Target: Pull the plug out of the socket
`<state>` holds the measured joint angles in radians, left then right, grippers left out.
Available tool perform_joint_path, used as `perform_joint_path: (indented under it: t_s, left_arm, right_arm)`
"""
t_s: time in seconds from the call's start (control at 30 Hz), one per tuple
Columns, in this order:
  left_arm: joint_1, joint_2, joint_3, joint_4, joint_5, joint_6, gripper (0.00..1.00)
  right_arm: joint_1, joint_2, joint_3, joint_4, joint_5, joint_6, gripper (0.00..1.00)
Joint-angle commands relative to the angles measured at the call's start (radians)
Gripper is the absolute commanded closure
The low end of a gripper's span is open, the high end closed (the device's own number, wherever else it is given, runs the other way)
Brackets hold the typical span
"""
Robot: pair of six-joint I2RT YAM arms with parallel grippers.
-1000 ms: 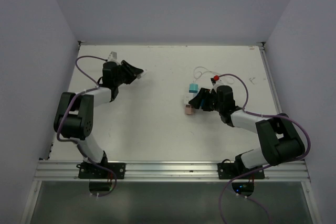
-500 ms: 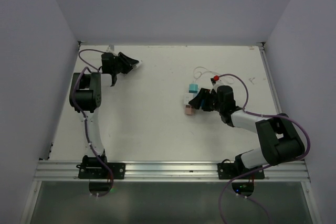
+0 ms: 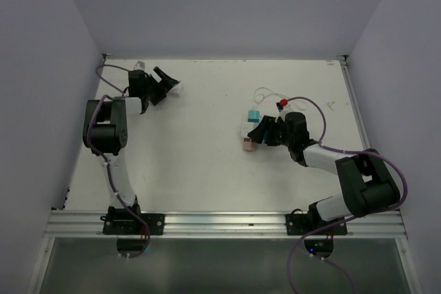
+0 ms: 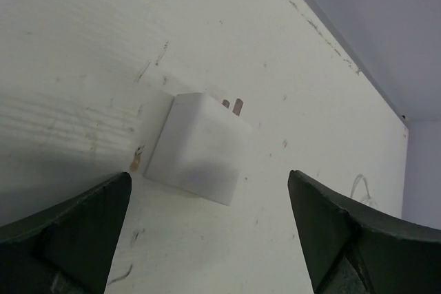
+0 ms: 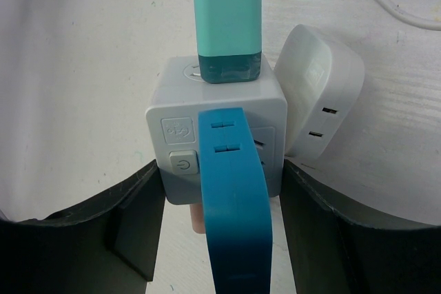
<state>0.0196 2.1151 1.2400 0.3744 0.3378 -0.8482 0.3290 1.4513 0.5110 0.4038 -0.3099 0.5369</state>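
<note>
The socket [image 5: 180,105] is a white cube with a power button. A teal plug [image 5: 226,18] sits in its far face, a blue plug [image 5: 231,191] in its top face, and a pink plug [image 5: 196,219] shows beneath it. My right gripper [image 5: 220,228] is shut on the cube's two sides. The top view shows the socket [image 3: 246,131], the teal plug [image 3: 253,115] and the right gripper [image 3: 259,133] at centre right. My left gripper [image 4: 210,239] is open at the far left corner [image 3: 168,81], over a loose white plug [image 4: 196,149] that lies on the table with its metal prongs up.
A flatter white adapter block [image 5: 320,98] leans against the socket's right side. A thin white cable [image 3: 265,94] and a small red piece [image 3: 282,103] lie behind the right gripper. The side walls stand close to the table edges.
My left arm has swung back toward the far left corner, and its gripper now sits nearer the back wall. The right arm and the socket have not moved.
</note>
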Motion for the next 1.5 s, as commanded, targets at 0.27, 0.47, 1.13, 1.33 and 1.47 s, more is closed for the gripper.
perform_joint_path:
  t_s: [0.27, 0.47, 1.13, 1.33, 1.47]
  left_arm:
    - [-0.004, -0.461, -0.272, -0.308, -0.259, 0.129, 0.01]
    - [-0.180, -0.683, -0.454, -0.358, -0.301, 0.163, 0.00]
    - [-0.695, -0.799, -0.573, -0.195, -0.333, 0.043, 0.01]
    - [-0.736, -0.761, -0.541, -0.178, -0.335, 0.054, 0.00]
    - [-0.748, -0.748, -0.527, -0.170, -0.333, 0.057, 0.00]
  right_arm:
    - [-0.001, -0.043, -0.009, -0.175, -0.024, -0.058, 1.00]
    - [0.001, -0.049, -0.009, -0.186, -0.074, -0.035, 1.00]
    - [0.024, -0.163, -0.017, -0.284, -0.040, -0.009, 0.33]
    - [0.022, -0.253, 0.009, -0.385, -0.009, -0.034, 0.11]
    - [0.024, -0.273, 0.029, -0.431, -0.003, -0.037, 0.02]
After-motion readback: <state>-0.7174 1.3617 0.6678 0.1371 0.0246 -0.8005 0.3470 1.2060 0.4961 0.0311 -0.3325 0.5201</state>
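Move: From the left hand, just clear of the white plug it has put down (about 3 cm ahead, 2 right, 2 below), the socket lies some 25 cm back and 31 right, roughly level. The teal plug stands about 6 cm farther out than the socket, the pink plug about 5 cm nearer the bases. The right hand still holds the socket, its middle about 1 cm ahead and 2 left; the blue plug is some 2 cm back, 3 right. Open left hand sweeps 28 cm back, 20 right, towards the socket; right hand draws it back, then opens. ##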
